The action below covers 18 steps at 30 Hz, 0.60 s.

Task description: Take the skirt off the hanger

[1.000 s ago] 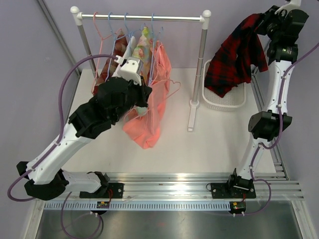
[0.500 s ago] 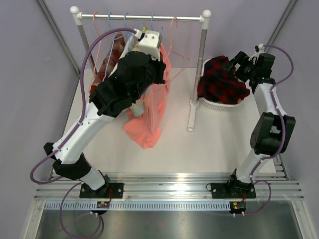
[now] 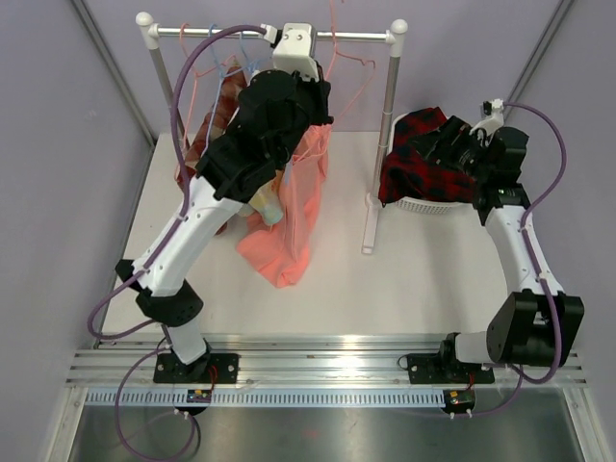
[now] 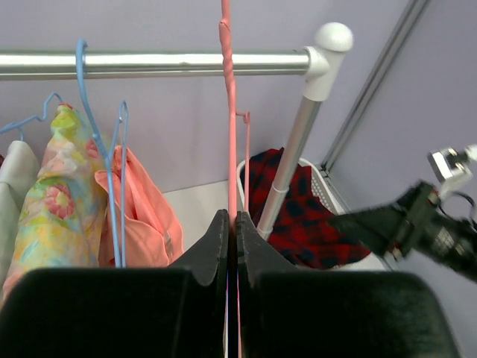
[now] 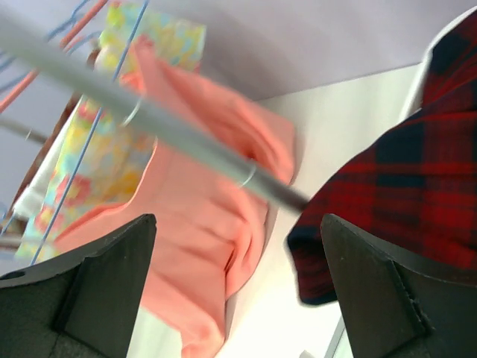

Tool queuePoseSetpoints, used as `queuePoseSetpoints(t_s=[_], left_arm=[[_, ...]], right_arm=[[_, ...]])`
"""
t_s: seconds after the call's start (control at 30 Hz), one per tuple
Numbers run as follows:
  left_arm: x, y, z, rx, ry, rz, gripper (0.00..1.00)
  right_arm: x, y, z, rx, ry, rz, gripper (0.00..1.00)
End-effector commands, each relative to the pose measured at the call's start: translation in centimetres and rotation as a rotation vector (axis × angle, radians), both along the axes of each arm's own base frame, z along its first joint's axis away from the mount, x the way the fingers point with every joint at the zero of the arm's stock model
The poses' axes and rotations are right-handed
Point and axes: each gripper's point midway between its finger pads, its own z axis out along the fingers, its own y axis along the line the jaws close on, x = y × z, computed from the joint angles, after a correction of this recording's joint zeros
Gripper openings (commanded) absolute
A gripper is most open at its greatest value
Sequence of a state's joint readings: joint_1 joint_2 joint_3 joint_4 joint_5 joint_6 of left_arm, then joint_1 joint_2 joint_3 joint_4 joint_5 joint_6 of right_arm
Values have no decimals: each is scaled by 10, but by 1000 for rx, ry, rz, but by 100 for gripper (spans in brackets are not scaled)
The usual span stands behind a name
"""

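Observation:
The red plaid skirt lies bunched in the white basket, off the hanger. My right gripper stands wide open just above it with nothing between its fingers; the skirt fills the right of that wrist view. My left gripper is shut on the wire of the bare pink hanger, held upright with its neck crossing in front of the rail. In the top view the hanger sticks up beside the rail's right end.
The clothes rail carries blue hangers, a salmon garment and a floral one. Its right post and foot stand between the arms. The basket sits at the table's back right.
My right gripper has opened and dropped the skirt into the basket, then come down to above it. My left arm has raised the pink hanger up to the rail.

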<state>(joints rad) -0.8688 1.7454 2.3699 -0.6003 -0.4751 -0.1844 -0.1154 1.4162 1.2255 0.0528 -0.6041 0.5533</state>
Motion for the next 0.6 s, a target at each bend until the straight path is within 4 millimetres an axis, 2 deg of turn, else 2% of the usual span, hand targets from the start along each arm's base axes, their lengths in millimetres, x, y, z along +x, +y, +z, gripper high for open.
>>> queuePoseSetpoints(t_s=[0.0,0.03,0.1,0.13,0.17,0.2,0.23,0.3,0.33,0.37,0.4,0.57], left_arm=[[26,1,27,-113,-80,27,0],[30,-1,28,-122,-84,20,0],[50,-4,15,-118,-62,30,0],[55,-7,9,-114,-53,19,0],[65,-8,0,-111,-38,20,0],[69,-10,-4,-112,-35,11,0],[72,-13,-10,-107,-22,1,0],[78,-16,-23,-98,10,1,0],[77,-15,-23,-101,18,-2,0],[77,-18,-35,-96,48,-10,0],[69,-15,-25,-118,34,-21,0],[55,-11,-43,-112,69,-38,0]], right_arm=[[-32,25,10,-33,-57,42,99],[-40,36,-3,-34,-31,58,99],[-56,37,-10,-25,-28,29,99],[-68,56,-11,-6,-30,74,99],[-74,59,-12,-6,-38,70,99],[-86,63,-4,-1,-70,72,99],[-94,67,-15,2,-53,82,99],[-109,76,-19,0,-52,113,100],[-112,78,-20,-2,-49,118,99],[-116,81,-19,-5,-53,132,99],[-119,81,-22,-11,-43,133,99],[-122,80,-21,-34,-38,139,99]])
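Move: The left hand holds the empty pink hanger; the bare stretch of rail for its hook is about 12 cm ahead, 4 cm right and 10 cm above. From that hand, the hook of the nearest blue hanger is at the same reach and height but 5 cm left, the rail's right corner 17 cm right. The plaid skirt in the basket is some 11 cm ahead of the open right hand, 6 cm right and 23 cm below. Still pinching the pink hanger, the left hand drives about 8 cm forward towards the rail while starting to sink, then stops advancing and keeps going down, some 8 cm in all, with the fingers tipping slightly downwards to bring the hook over the rail. Meanwhile the empty right hand draws back about 12 cm and 8 cm to the left, away from the basket, sinking a little and easing to a stop with its fingers wide open. ##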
